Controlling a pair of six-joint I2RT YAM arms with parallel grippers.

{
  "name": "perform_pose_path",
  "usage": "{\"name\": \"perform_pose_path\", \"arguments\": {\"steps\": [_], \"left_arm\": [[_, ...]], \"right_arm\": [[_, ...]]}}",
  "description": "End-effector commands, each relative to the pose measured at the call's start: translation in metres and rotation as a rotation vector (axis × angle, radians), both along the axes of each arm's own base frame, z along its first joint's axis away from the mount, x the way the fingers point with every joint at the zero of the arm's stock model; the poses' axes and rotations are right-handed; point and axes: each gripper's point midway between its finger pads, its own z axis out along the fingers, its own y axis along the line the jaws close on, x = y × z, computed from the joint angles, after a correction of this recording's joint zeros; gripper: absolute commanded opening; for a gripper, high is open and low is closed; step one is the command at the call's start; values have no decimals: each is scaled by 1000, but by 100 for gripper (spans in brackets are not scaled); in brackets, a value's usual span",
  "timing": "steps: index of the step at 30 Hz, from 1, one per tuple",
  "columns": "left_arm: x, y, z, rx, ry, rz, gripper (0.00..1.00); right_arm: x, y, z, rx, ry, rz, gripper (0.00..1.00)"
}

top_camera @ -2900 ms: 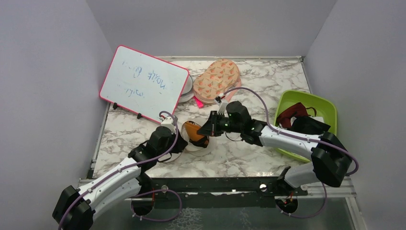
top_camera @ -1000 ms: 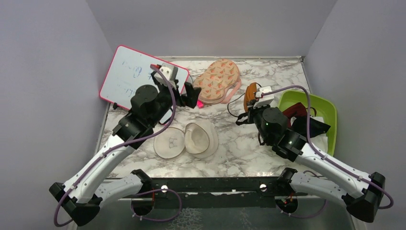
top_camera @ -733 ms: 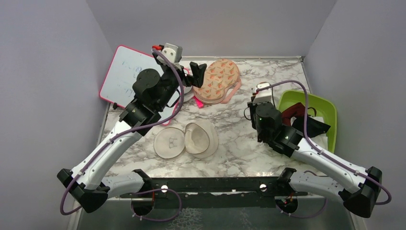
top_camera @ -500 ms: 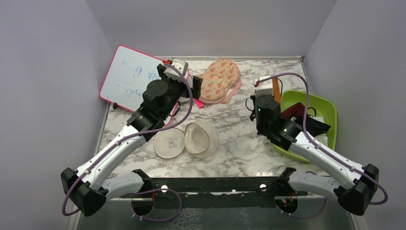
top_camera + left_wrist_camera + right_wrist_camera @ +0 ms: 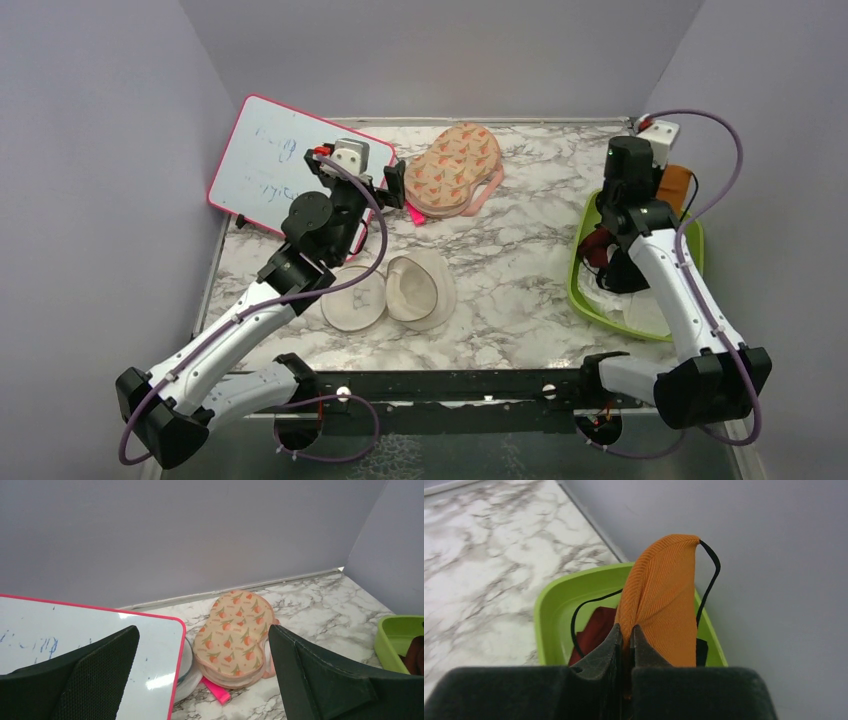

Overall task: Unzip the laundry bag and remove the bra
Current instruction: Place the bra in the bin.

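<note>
The laundry bag [image 5: 418, 290] lies open on the table in the top view, its flat round lid [image 5: 353, 298] folded out to the left. The pod looks empty. My right gripper [image 5: 625, 630] is shut on the bra [image 5: 664, 605], an orange fabric piece with thin black straps. It holds the bra above the green bin, at the far right of the top view [image 5: 677, 186]. My left gripper [image 5: 200, 675] is open and empty. It is raised behind the bag and faces the back wall, near the whiteboard in the top view [image 5: 372, 192].
A green bin [image 5: 578, 262] at the right holds a dark red cloth [image 5: 594, 630] and white items. A peach patterned case [image 5: 455, 165] with a pink strap lies at the back. A pink-framed whiteboard [image 5: 295, 170] leans at the back left. Grey walls enclose the table.
My right gripper pulled the bra from the bag and carried it right, up over the green bin. My left gripper let go of the bag and rose toward the whiteboard.
</note>
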Motion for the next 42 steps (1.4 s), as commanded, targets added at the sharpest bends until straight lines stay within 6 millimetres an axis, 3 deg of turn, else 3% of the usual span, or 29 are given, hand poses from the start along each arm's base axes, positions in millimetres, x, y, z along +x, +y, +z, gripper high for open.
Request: {"name": "perform_pose_path", "arguments": {"steps": [1,6,13,17,21,27,31,35,39,42], "left_arm": [[0,10,2,9,-36,78,99],[-6,3,2,23,-48,61,99],[-7,4,1,39,-57,79,99],[-8,8,3,59,-73,99,99],[-8,16,5,71,-87,129,99],[-7,20,4,87,-94,154,99],[-7,20,2,92,-93,157,99],[-6,19,1,95,-91,156,99],[-5,19,-1,102,-89,159,99],[-4,18,-3,107,-84,159,99]], "right_arm": [[-15,-34,-14,87,28,-144,1],[-20,-43,-40,115,75,-189,1],[-30,-29,-133,311,179,-229,1],[-25,-31,-166,343,190,-257,4],[-13,-33,-180,365,151,-278,8],[-16,-32,-202,393,110,-280,15],[-23,-31,-196,396,81,-280,27],[-21,-32,-165,385,25,-242,40],[-18,-27,-124,409,-81,-190,76],[-16,-22,-89,412,-158,-124,94]]}}
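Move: The orange bra is already pinched in the right hand, and the bin it is going into has its middle about 5 cm back from that hand, 1 cm to its right and some 22 cm below. Inside, the dark red cloth lies roughly 2 cm back and 8 cm to the hand's left, the white cloth about 12 cm back and 1 cm right. From the idle left hand the bin is some 51 cm right, 3 cm back and 34 cm below. The bra, still pinched, goes about 4 cm right with the right hand, then some 20 cm down into the bin, drifting back slightly as the fingers tip more steeply downward, by around 25 degrees. Low in the bin the fingers start to part; they open wide, letting go, while the hand backs straight up roughly 7 cm. ##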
